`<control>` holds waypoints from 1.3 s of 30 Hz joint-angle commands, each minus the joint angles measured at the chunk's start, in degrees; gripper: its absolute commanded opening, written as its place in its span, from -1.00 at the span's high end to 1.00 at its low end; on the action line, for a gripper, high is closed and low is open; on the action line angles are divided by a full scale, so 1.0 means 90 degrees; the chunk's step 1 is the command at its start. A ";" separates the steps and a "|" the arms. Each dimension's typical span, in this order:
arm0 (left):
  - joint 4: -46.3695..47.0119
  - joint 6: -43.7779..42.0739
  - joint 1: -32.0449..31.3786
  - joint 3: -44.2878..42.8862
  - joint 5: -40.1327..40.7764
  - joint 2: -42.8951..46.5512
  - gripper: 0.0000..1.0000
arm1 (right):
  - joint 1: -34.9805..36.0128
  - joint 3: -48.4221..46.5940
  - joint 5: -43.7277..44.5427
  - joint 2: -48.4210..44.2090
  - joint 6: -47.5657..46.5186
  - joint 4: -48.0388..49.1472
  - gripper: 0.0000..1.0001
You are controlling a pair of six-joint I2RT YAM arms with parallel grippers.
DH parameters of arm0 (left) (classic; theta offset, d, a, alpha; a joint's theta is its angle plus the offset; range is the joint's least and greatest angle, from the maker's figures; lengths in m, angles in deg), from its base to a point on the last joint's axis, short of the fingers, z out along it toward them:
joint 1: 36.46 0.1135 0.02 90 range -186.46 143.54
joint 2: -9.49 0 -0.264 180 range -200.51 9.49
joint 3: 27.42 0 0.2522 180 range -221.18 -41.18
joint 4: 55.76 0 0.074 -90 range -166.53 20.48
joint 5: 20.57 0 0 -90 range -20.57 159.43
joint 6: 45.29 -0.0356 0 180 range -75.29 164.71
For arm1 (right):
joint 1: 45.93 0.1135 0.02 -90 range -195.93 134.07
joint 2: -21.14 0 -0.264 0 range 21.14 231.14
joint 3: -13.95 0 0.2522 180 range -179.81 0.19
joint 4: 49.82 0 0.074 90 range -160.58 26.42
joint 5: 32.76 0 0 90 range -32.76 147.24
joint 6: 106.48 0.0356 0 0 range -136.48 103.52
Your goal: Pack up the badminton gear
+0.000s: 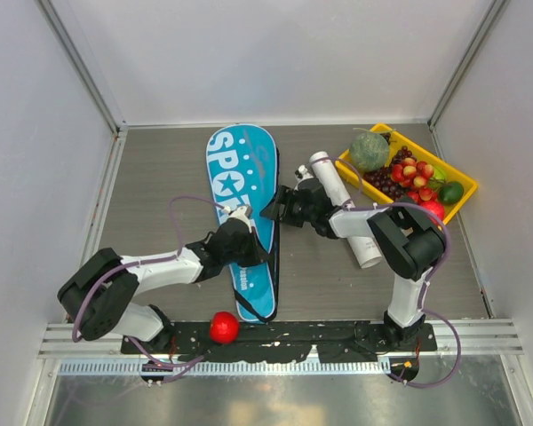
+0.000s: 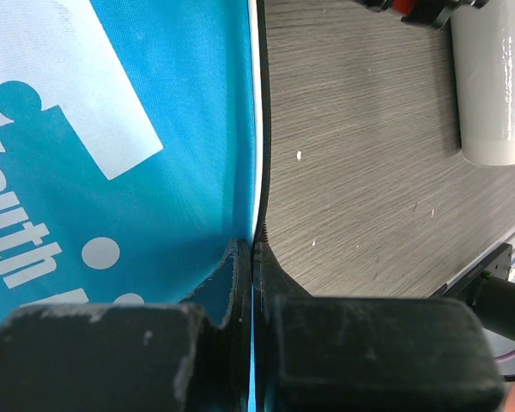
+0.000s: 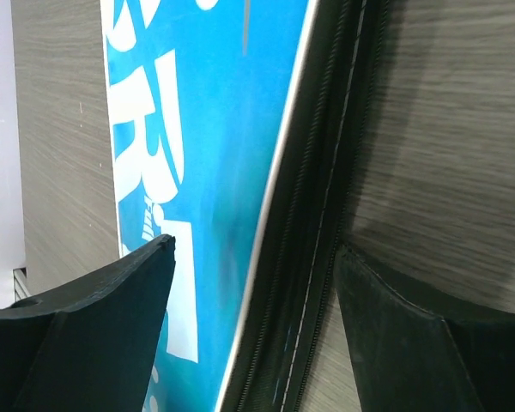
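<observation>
The long blue "SPORT" racket cover (image 1: 240,173) lies flat in the middle of the table. My left gripper (image 1: 251,251) is shut on the cover's right edge about halfway down; in the left wrist view the gripper (image 2: 255,249) pinches the thin black-and-white rim of the blue cover (image 2: 112,129). My right gripper (image 1: 270,211) is open at the same edge, higher up. In the right wrist view that gripper (image 3: 256,249) straddles the cover's black zipper band (image 3: 326,197), one finger over the blue fabric, the other over the table. A white tube (image 1: 366,248) lies under the right arm, and also shows as the tube (image 2: 498,86).
A yellow tray (image 1: 410,142) of fruit sits at the back right. A red ball (image 1: 223,327) rests on the black base rail, just below the cover's narrow end. White walls close in the table on three sides.
</observation>
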 commanded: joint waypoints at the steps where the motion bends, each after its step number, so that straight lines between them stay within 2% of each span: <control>1: 0.0280 -0.0049 -0.0014 -0.0269 -0.0171 -0.0131 1.00 | 0.0194 -0.0164 0.0123 0.0237 -0.0110 -0.0123 -0.52; 6: 0.0289 -0.0068 -0.0014 -0.0338 -0.0180 -0.0180 0.97 | 0.0194 -0.0271 0.0152 0.0335 -0.0081 -0.0123 -0.24; 7: 0.0289 -0.0068 -0.0014 -0.0338 -0.0190 -0.0180 0.91 | 0.0194 -0.0290 0.0172 0.0325 -0.0129 -0.0103 -0.04; 8: 0.0289 -0.0078 -0.0014 -0.0328 -0.0180 -0.0142 0.82 | 0.0194 -0.0310 0.0201 0.0296 -0.0149 -0.0103 0.08; 9: 0.0270 -0.0097 -0.0014 -0.0347 -0.0171 -0.0112 0.72 | 0.0184 -0.0320 0.0269 0.0267 -0.0255 -0.0103 0.36; 11: 0.0124 -0.0185 -0.0014 -0.0406 -0.0113 0.0024 0.48 | 0.0165 -0.0378 0.0367 0.0159 -0.0489 -0.0123 0.70; 13: -0.0197 -0.0380 -0.0024 -0.0571 0.0005 0.0229 0.32 | 0.0136 -0.0476 0.0348 -0.0006 -0.0782 -0.0142 0.90; 18: -0.1759 -0.0985 -0.0014 -0.1566 0.0717 0.0775 -0.17 | 0.0126 -0.0613 0.0279 -0.0543 -0.1350 -0.0201 0.89; 24: -0.3516 -0.1562 0.0015 -0.2768 0.2248 0.1732 -0.48 | 0.0174 -0.1393 0.0620 -0.1256 -0.2531 -0.1536 0.89; 26: -0.3976 -0.1572 0.0141 -0.3061 0.2718 0.2025 -0.54 | 0.0262 -0.1647 0.0883 -0.1510 -0.2960 -0.1995 0.90; 29: -0.4513 -0.1543 0.0551 -0.3452 0.2730 0.2241 -0.66 | 0.0418 -0.1833 0.1080 -0.1890 -0.3732 -0.2232 0.89; 33: -0.5363 -0.1300 0.1254 -0.4047 0.3012 0.2407 -0.68 | 0.0779 -0.2039 0.1605 -0.2077 -0.4717 -0.2359 0.90; 39: -0.5599 -0.0577 0.2640 -0.4332 0.2965 0.3032 -0.68 | 0.1754 -0.2136 0.2806 -0.2126 -0.6085 -0.2115 0.89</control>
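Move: My right hand's open fingers already straddle the racket bag's zip edge, the pinch spot about 1 cm below the hand point. The white tube lies some 18 cm to my right hand's right, level with it, and the fruit basket about 33 cm right and 8 cm farther out. My left hand still pinches that same edge nearer the base, with the right hand's spot about 11 cm ahead and 2 cm to its right; the red ball is some 17 cm back and 10 cm left of my left hand. I sink my right hand a little and shut its fingers on the bag's zip edge, then lift it about 14 cm, the fingertips swinging up some 35 degrees as the hand's left side rolls down. Meanwhile I open my left hand off the edge, pull it up about 25 cm, then sweep it left and slightly forward away from the bag, turning it counter-clockwise. ##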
